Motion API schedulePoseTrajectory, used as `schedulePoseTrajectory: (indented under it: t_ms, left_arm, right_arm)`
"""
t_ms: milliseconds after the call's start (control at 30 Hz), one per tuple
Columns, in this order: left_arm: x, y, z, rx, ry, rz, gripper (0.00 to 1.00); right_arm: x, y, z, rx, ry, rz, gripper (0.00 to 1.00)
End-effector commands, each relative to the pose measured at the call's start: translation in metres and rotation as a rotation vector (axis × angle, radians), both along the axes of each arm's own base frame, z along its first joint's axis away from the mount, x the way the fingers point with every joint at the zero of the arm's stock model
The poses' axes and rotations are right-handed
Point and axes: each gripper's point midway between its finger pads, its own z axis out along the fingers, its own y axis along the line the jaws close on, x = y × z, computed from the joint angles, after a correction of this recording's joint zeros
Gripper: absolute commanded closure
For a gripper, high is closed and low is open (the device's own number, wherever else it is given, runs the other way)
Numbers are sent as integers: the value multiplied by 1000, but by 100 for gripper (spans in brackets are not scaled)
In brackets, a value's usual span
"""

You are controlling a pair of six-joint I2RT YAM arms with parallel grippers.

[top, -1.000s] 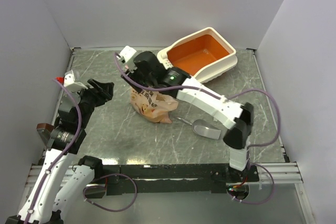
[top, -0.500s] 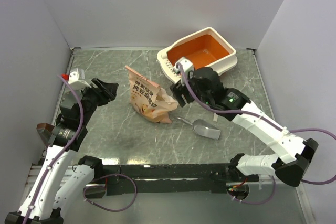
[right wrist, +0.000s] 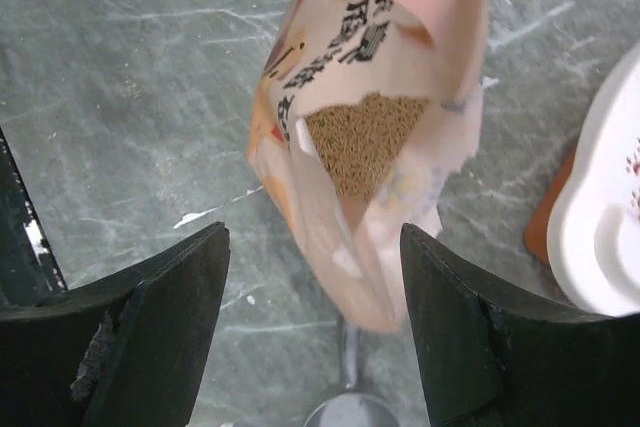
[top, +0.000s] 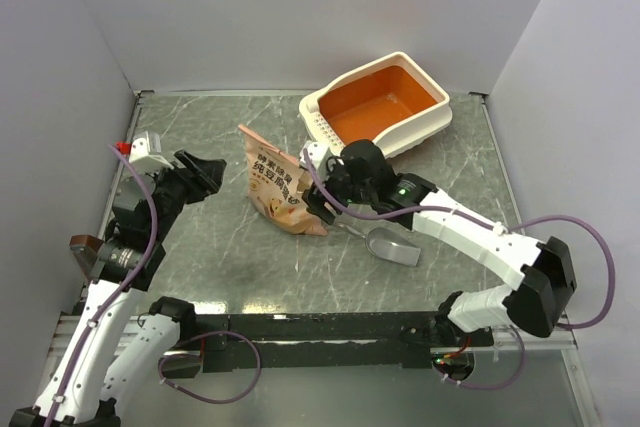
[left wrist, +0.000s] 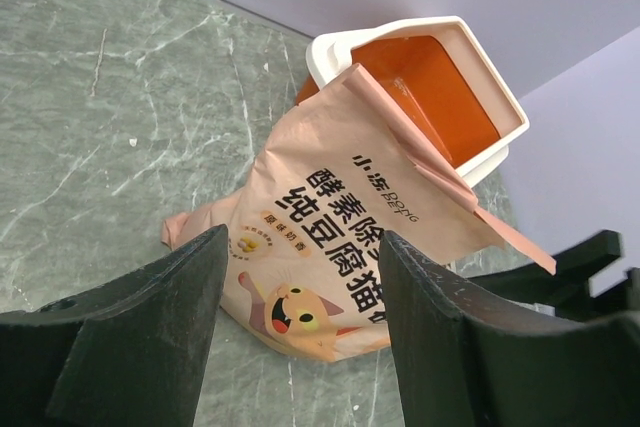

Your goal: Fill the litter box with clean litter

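The litter box [top: 330, 128], orange inside with a cream-white rim, sits tilted at the back right, also in the left wrist view [left wrist: 398, 30]. A pink-orange paper bag [top: 279, 192] with a cartoon cat stands mid-table. Its open mouth faces the right wrist view, where clean litter [right wrist: 361, 144] shows as beige granules inside. My right gripper [top: 324, 193] is open just right of the bag, and the bag [right wrist: 340, 237] is ahead between its fingers, touching neither. My left gripper [top: 206, 175] is open to the left of the bag [left wrist: 335, 247], apart from it.
A grey metal scoop [top: 393, 245] lies on the table right of the bag, under my right arm, its handle toward the bag [right wrist: 347, 409]. White walls close in the table on three sides. The box's white rim [right wrist: 608, 232] shows at the right.
My right arm swung from over the bag's far left side out to the right, then came back in close to the bag's right side. The bag now stands uncovered. Left gripper barely moved.
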Motion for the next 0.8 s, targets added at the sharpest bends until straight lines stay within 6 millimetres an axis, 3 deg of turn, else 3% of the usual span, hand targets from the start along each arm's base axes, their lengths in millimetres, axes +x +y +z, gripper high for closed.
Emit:
schedulePoseTrajectory:
  t_ms: [0, 233, 333, 400, 433, 500, 533, 767]
  left_arm:
    - [-4, -1, 14, 13, -53, -18, 33]
    - [-3, -1, 11, 25, -40, -21, 33]
    - [-3, -1, 11, 28, -43, -20, 32]
    - [-3, -1, 8, 32, -40, -20, 32]
    - [-3, -1, 8, 32, -40, -20, 32]
    - [-3, -1, 8, 32, -40, -20, 32]
    - [-3, -1, 8, 33, -41, -20, 32]
    - [-3, 6, 7, 47, -43, 15, 32]
  right_arm:
    - [11, 22, 8, 27, -81, 95, 24]
    - [18, 33, -4, 24, -35, 133, 26]
    - [13, 34, -16, 8, 13, 158, 37]
    - [11, 34, -21, 1, 37, 165, 56]
    - [11, 34, -23, -2, 47, 162, 77]
    - [9, 33, -26, -19, 62, 152, 95]
    - [11, 33, -22, -37, 35, 129, 100]
    - [22, 34, -2, -284, -287, -95, 100]
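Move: The near, right-hand lip of the litter bag's open mouth lies about 4 cm to the right hand's left, 1 cm ahead and roughly 5 cm below it. From that hand the litter box is some 23 cm ahead, 16 cm right and 15 cm lower, while the scoop is about 6 cm back, 14 cm right and 20 cm down. For the left hand that lip is roughly 21 cm to its right, 2 cm back and 12 cm below. With its fingers open and slanting down to the left, the right hand sinks about 4 cm and slides some 3 cm left onto the near lip of the bag's mouth, so that the film comes between the finger pads. Near the bottom the fingers shut all the way and pinch the thin lip, and the hand then stays about there, its left side tipping down by some 5 degrees. ##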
